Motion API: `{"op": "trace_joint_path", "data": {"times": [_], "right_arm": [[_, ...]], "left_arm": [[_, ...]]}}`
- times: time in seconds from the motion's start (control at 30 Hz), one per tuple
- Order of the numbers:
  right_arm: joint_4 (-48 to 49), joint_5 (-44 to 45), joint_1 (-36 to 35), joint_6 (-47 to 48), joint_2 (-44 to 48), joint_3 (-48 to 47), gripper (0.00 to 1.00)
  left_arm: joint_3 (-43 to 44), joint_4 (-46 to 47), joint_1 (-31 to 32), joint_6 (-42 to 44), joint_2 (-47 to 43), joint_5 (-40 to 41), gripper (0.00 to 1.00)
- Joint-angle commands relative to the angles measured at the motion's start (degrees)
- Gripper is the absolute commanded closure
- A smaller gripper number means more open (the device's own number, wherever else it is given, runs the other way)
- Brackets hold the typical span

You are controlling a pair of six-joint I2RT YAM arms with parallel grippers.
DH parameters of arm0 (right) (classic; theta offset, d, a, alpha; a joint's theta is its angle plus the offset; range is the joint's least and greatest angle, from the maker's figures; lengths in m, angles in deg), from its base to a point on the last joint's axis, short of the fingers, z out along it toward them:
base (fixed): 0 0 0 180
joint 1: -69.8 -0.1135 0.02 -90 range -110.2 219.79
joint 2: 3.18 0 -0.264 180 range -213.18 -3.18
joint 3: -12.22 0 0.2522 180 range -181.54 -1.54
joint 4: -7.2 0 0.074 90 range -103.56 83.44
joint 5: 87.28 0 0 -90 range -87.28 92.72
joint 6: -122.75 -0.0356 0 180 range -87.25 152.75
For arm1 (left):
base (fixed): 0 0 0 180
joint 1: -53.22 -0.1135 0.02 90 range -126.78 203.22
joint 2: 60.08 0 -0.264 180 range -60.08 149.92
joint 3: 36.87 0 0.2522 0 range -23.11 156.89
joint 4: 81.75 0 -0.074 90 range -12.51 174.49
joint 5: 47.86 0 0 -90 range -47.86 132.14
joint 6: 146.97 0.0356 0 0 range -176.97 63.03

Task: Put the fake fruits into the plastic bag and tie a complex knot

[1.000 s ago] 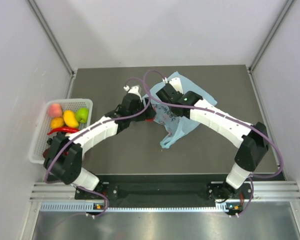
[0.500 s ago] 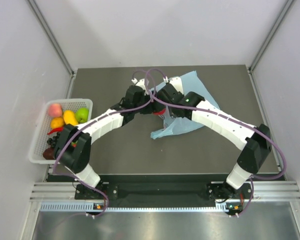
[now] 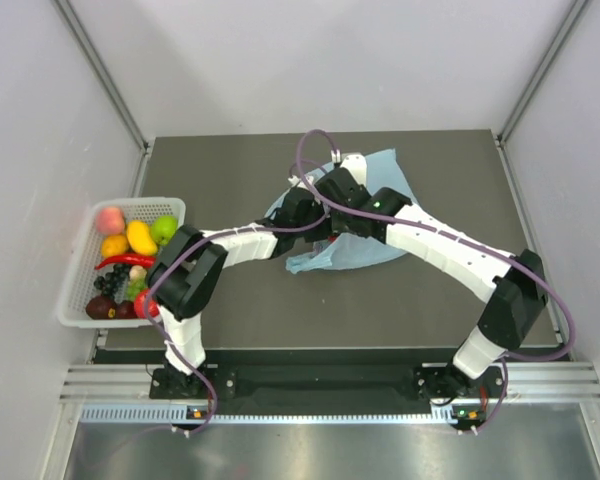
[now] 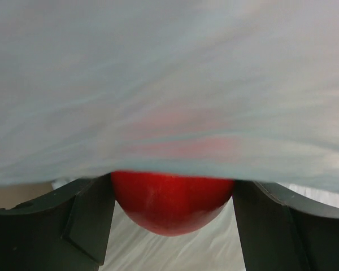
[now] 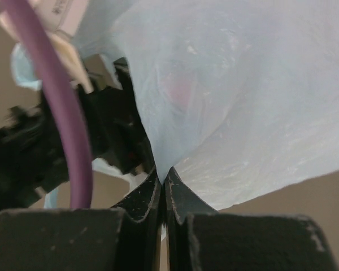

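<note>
In the left wrist view a glossy red apple [image 4: 172,206] sits between my left gripper's [image 4: 172,195] dark fingers [image 4: 85,223], which are shut on it. The light-blue plastic bag [image 4: 169,84] drapes over its top. From above, the left gripper [image 3: 300,203] is pushed in under the bag [image 3: 380,180] at mid-table. My right gripper [image 5: 163,172] is shut on a pinched fold of the bag's film [image 5: 243,107] and holds it up beside the left wrist [image 5: 101,141]. The other fake fruits [image 3: 140,237] lie in the basket at the left. No knot shows.
The white mesh basket [image 3: 78,268] stands at the table's left edge with a peach [image 3: 110,218], a green apple [image 3: 164,229], a red chili [image 3: 125,261] and dark fruits inside. Purple cables [image 3: 315,150] loop over both wrists. Grey walls close in the table.
My left arm has swung right, carrying the red apple under the bag. The bag's lower flap has been drawn left and up. The right gripper has kept its pinch on the film.
</note>
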Motion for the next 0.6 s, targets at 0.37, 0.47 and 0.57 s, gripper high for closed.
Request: {"op": "trace_joint_path", "data": {"times": [0.37, 0.47, 0.57], "right_arm": [[10.06, 1.16, 1.49, -4.57, 8.06, 7.98, 1.0], [11.38, 0.72, 2.28, -4.75, 9.38, 9.48, 1.0], [11.29, 0.28, 3.51, -4.49, 10.0, 10.18, 1.0]], "left_arm": [[7.44, 8.54, 4.23, -3.87, 5.01, -1.85, 0.69], [8.94, 4.86, 5.54, -2.56, 5.28, -1.51, 0.49], [8.94, 2.83, 5.72, -2.11, 3.97, -1.33, 0.35]]}}
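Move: The left hand holds the red fruit between its fingertips, already in the mouth of the plastic bag. The bag's body lies about 11 cm to its right, some 4 cm farther out and about 4 cm lower. The rim pinched by the right fingers is roughly 10 cm above the left hand, 4 cm nearer the base and 1 cm to its right. From the right hand, the red fruit is about 4 cm ahead, 1 cm left and 10 cm down. Rightward, about 6 cm, the left hand carries the red fruit deeper into the bag, first sinking 1–2 cm and then rising nearly 3 cm, its fingers keeping their hold. The right fingers stay shut on the rim; that hand dips about a centimetre and comes back up, ends 2 cm farther right, and tilts by some 10 degrees. ##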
